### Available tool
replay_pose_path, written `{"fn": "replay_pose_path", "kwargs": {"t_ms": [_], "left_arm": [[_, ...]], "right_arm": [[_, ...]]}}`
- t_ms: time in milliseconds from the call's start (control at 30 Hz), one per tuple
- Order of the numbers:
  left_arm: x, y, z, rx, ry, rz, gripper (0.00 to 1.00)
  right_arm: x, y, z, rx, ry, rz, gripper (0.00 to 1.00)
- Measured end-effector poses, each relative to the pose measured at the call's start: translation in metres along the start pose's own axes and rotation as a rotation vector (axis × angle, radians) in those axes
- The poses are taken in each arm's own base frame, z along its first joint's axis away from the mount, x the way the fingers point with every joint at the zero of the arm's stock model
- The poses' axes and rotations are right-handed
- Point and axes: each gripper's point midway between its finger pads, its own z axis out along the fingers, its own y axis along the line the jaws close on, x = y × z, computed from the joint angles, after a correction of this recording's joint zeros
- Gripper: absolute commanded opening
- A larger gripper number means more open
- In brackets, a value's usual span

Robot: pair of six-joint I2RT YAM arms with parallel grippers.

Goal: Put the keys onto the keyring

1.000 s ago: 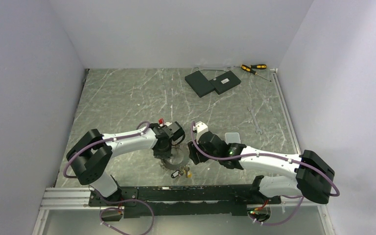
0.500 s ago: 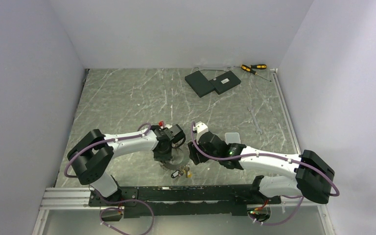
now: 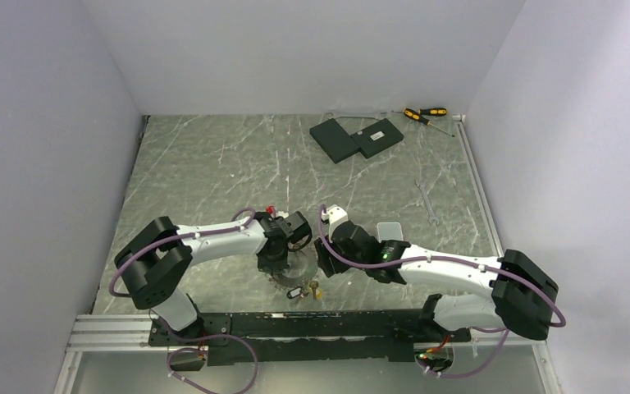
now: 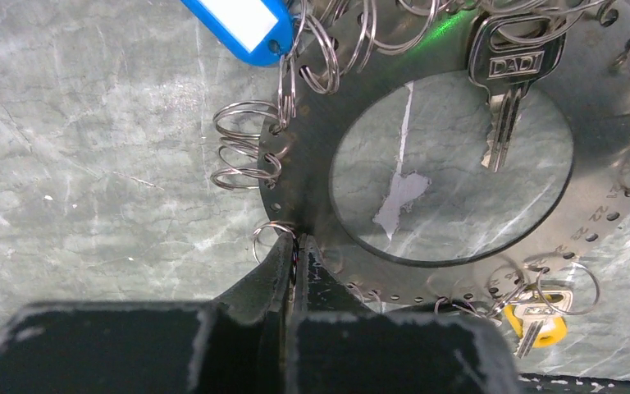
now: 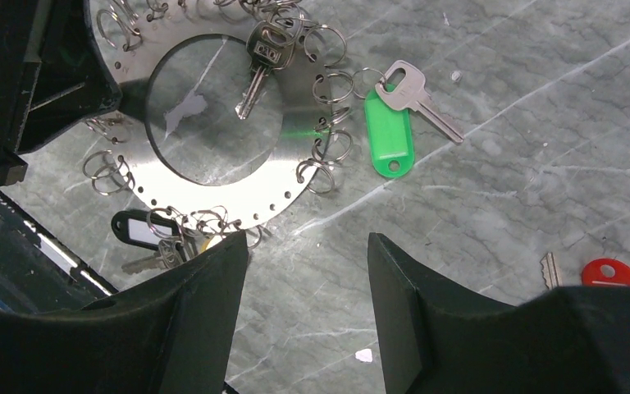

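The keyring [image 4: 599, 176], a flat grey metal disc with a holed rim full of small wire rings, lies between both arms [image 3: 297, 268]. My left gripper [image 4: 295, 245] is shut at its rim, the tips pinched on a small wire ring [image 4: 264, 231]. On the ring hang a blue tag [image 4: 238, 20], a silver key [image 4: 504, 70] and a yellow key [image 4: 539, 322]. My right gripper [image 5: 308, 242] stands open just off the disc's [image 5: 283, 168] edge, nothing between its fingers. A green-tagged key [image 5: 390, 123] lies by the rim; a red key [image 5: 609, 271] lies apart, at the right.
Two black slabs [image 3: 356, 138] and yellow-and-black screwdrivers [image 3: 424, 113] lie at the back. A small spanner [image 3: 426, 203] rests at the right. A black tag with keys [image 5: 135, 228] sits at the disc's near edge. White walls close in on three sides.
My left gripper has closed, its jaws coming together at the keyring's rim. The right arm has not moved.
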Motion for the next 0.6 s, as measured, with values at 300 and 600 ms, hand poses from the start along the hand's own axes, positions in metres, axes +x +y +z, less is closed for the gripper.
{"fn": "replay_pose_path", "kwargs": {"t_ms": [300,600], "left_arm": [[-0.003,0.002,-0.003,0.008,-0.025,0.008,0.0],[-0.033,0.001,-0.05,0.174,-0.235,0.022,0.0]], "right_arm": [[0.0,0.0,0.0,0.003,0.007,-0.003,0.59],[-0.026,0.008,-0.006,-0.008,-0.033,-0.016,0.59]]}}
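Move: At the left fingertips is a small wire ring on the keyring's left rim; the keyring's middle lies roughly 5 cm to the right, 2 cm ahead and 1 cm lower. The blue tag is about 7 cm ahead and 2 cm left, the silver key 5 cm ahead and 6 cm right, and the black tag 3 cm back and 5 cm right. From the right hand the keyring's middle is some 7 cm left, level fore and aft and 6 cm below. Keeping its shut fingertips pinched on the small ring, the left hand waits briefly, then lifts the keyring's left rim off the table with quickening speed, rising nearly 6 cm and easing about 2 cm forward as its fingertips swing forward some 15 degrees. The open, empty right hand then rises a couple of centimetres beside the keyring, drifting left and forward. ##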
